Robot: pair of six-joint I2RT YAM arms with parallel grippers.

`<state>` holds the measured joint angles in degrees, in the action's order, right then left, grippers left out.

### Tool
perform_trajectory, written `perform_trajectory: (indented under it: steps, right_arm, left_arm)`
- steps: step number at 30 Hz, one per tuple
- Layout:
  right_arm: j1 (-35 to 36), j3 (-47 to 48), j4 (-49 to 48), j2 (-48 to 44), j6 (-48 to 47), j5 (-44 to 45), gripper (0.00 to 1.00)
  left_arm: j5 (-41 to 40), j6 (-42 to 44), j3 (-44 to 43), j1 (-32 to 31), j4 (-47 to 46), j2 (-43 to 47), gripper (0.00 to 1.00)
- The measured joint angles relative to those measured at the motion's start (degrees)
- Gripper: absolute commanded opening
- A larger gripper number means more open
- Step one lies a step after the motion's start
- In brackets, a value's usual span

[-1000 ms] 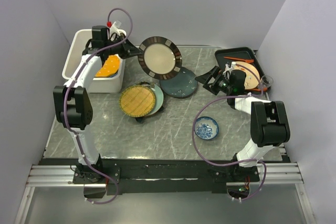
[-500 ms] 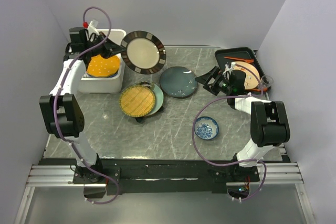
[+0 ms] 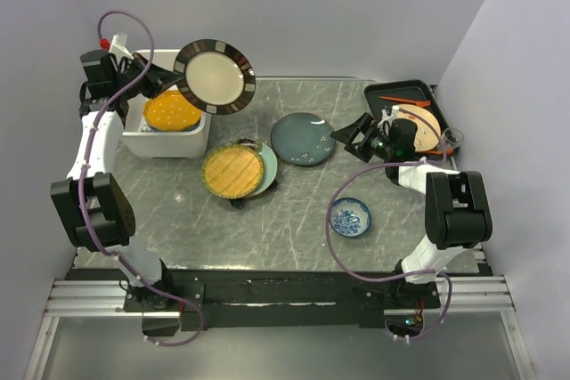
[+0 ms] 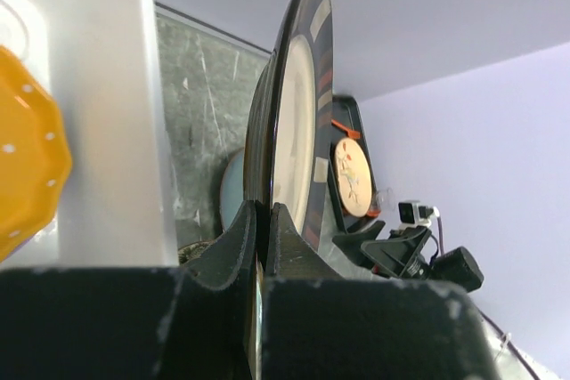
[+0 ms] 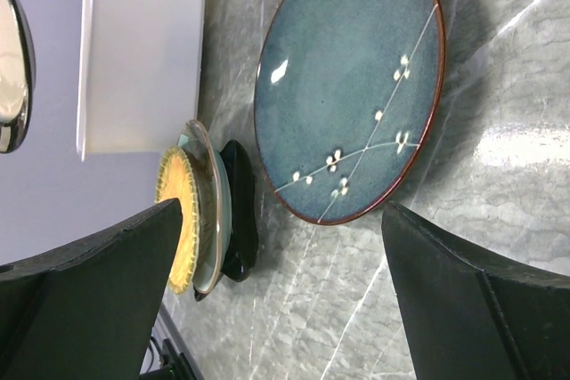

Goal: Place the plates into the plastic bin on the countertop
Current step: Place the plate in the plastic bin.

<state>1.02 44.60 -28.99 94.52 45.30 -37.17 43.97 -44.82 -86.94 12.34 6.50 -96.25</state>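
My left gripper [image 3: 169, 80] is shut on the rim of a dark brown plate [image 3: 214, 76] with a cream centre, holding it tilted in the air above the right end of the white plastic bin [image 3: 198, 138]. In the left wrist view the plate [image 4: 298, 113] stands edge-on between the closed fingers [image 4: 264, 213]. An orange dotted plate [image 3: 172, 111] lies inside the bin. A grey-blue plate [image 3: 303, 139] lies flat on the countertop [image 3: 294, 211]. My right gripper [image 3: 356, 135] stands open just right of it, nothing between its fingers [image 5: 89, 291].
A yellow woven plate [image 3: 233, 171] sits stacked on a pale green plate [image 3: 266, 166] and a dark plate [image 3: 240, 201] in front of the bin. A small blue-and-white dish [image 3: 351, 217] lies near the right arm. A tan plate [image 3: 420, 126] rests in a black tray [image 3: 401, 92].
The left arm has swung left with the dark brown plate, carrying it from above the grey-blue plate to over the bin. The right arm has not moved.
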Motion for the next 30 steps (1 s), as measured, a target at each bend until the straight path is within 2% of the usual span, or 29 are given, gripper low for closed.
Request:
perform_trajectory:
  steps: [18,30]
  right_arm:
    - [0.13,0.00,0.35,0.00,-0.20,0.00,1.00]
    - [0.13,0.00,0.35,0.00,-0.22,0.00,1.00]
  left_arm:
    - [-7.80,-1.53,7.72,9.75,-1.18,6.21,0.01]
    - [-13.18,-1.36,9.60,12.31,-1.03,7.69,0.01]
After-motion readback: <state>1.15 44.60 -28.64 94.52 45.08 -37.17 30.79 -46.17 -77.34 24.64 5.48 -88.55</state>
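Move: The left gripper holds the dark-rimmed plate by its left edge, high over the plastic bin; the bin's middle is about 5 cm ahead, 5 cm left and 23 cm below that hand. The yellow plate in the bin lies some 5 cm ahead, 4 cm left and 27 cm down. Outside the bin, the pie is roughly 12 cm back, 15 cm right, 27 cm below. From the right hand, the bin is about 12 cm ahead, 51 cm left and 5 cm lower. Bring the left gripper about 12 cm to the left, easing back slightly, so the pinched plate's overhanging body swings in from beyond the bin's right rim to above the yellow plate. Turn the wrist some 25 degrees counter-clockwise on the way, keep the fingers shut on the plate's edge, and slow towards the end. ##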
